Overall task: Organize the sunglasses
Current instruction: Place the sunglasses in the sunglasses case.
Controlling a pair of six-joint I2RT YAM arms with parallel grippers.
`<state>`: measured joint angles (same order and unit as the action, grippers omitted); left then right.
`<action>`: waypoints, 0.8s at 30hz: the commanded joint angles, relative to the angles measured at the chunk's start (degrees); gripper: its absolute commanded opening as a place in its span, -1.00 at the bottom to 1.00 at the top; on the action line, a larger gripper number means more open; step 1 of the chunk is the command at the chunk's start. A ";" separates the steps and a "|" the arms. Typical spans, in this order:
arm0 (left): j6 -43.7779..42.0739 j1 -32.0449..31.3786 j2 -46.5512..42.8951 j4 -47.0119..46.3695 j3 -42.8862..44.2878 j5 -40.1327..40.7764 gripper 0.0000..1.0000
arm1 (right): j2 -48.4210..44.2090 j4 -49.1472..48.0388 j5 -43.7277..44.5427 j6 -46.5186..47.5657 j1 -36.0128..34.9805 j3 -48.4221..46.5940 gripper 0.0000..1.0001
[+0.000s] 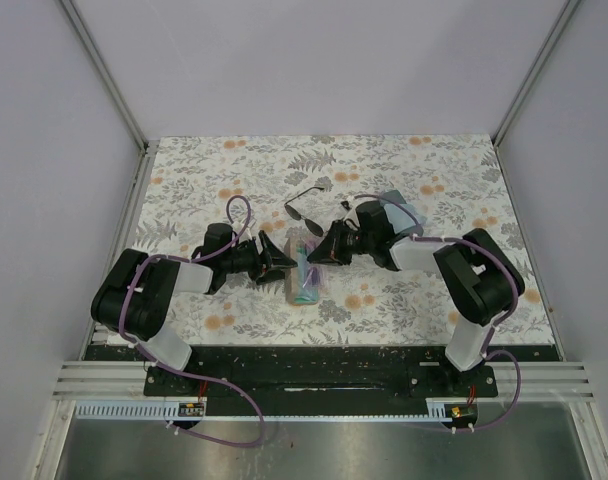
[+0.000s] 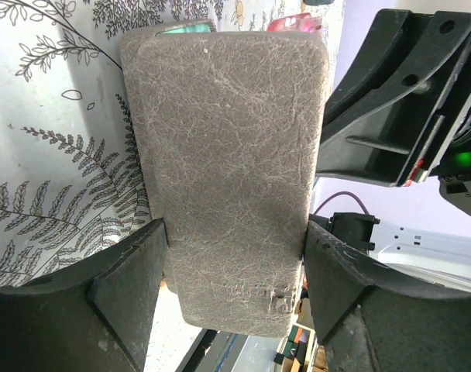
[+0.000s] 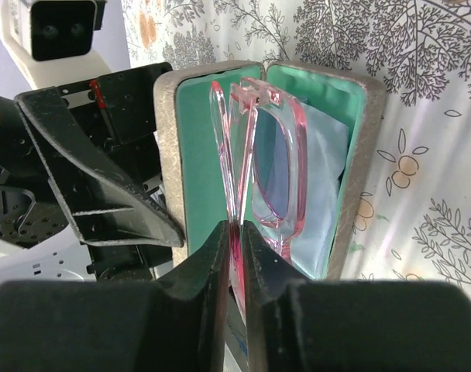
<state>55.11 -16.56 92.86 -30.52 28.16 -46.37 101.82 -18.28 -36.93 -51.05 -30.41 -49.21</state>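
The pair of sunglasses with a pink frame and purple lenses (image 3: 273, 167) stands on edge inside an open beige case (image 3: 365, 155) with teal lining, over a light-blue cloth (image 3: 328, 167). My right gripper (image 3: 235, 240) is shut on its folded temples. My left gripper (image 2: 235, 260) is shut across the beige outer shell of the case (image 2: 228, 155), one finger on each long side. In the top view both grippers meet over the case (image 1: 302, 290) at the table's middle. The black wire-framed sunglasses (image 1: 296, 208) lie on the table behind them, untouched.
A light-blue cloth with a second case (image 1: 402, 210) lies at the back right, partly under my right arm. The flowered tablecloth (image 1: 224, 170) covers the table. White walls close it in on the left, back and right.
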 commanded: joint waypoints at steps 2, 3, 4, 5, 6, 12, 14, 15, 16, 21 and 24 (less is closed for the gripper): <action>-0.45 -0.49 0.48 -3.05 0.58 -1.27 -0.03 | 2.85 -7.99 1.68 -3.71 -2.19 0.26 -1.00; -0.53 -0.49 0.48 -2.96 0.58 -1.27 -0.03 | 3.55 -8.52 1.94 -3.80 -2.54 0.08 -1.00; -0.45 -0.49 0.57 -3.05 0.75 -1.27 -0.03 | 4.08 -8.87 2.12 -3.88 -2.89 0.08 -1.00; -0.36 -0.41 0.57 -2.96 0.75 -1.35 -0.03 | 4.70 -9.57 2.38 -4.32 -3.24 0.17 -1.00; -0.36 -0.49 0.48 -3.05 0.75 -1.27 -0.03 | 5.14 -10.10 2.82 -4.41 -3.51 0.34 -1.00; -0.44 -0.49 0.57 -3.05 0.75 -1.27 -0.03 | 7.25 -10.10 5.20 -4.23 -5.27 -0.18 -1.00; -0.36 -0.49 0.39 -2.96 0.75 -1.36 -0.03 | 8.21 -11.07 5.46 -4.50 -5.45 0.08 -1.00; -0.36 -0.49 0.39 -2.96 0.75 -1.27 -0.03 | 8.83 -11.16 5.64 -4.33 -5.45 -0.01 -1.00; -0.36 -0.49 0.48 -3.05 0.75 -1.35 -0.03 | 9.18 -11.07 5.73 -4.24 -5.45 -0.18 -1.00; -0.44 -0.58 0.48 -2.96 0.67 -1.35 -0.03 | 10.06 -9.67 7.13 -2.83 -5.45 0.08 -0.97; -0.71 -0.67 0.39 -2.61 0.67 -0.92 -0.03 | 9.89 -9.31 7.83 -2.48 -5.44 0.69 -0.92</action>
<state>55.29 -16.58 93.17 -30.52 28.16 -46.30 111.18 -26.79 -32.47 -54.89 -35.46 -49.04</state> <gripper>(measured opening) 0.699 0.164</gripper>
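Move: The right hand already holds the pink-purple sunglasses above the sunglasses case's open tray, whose middle lies about 6 cm below, 3 cm to its left and 3 cm back. The upright lid stands some 6 cm left, 3 cm back and 3 cm below; the black sunglasses lie 11 cm ahead, 2 cm left, 8 cm below. From the left hand, gripping the lid, the tray is about 4 cm right, level fore and aft, 4 cm below. Right hand lowers the still-pinched sunglasses about 5 cm, shifting 3 left, into the tray; left hand holds the lid. ##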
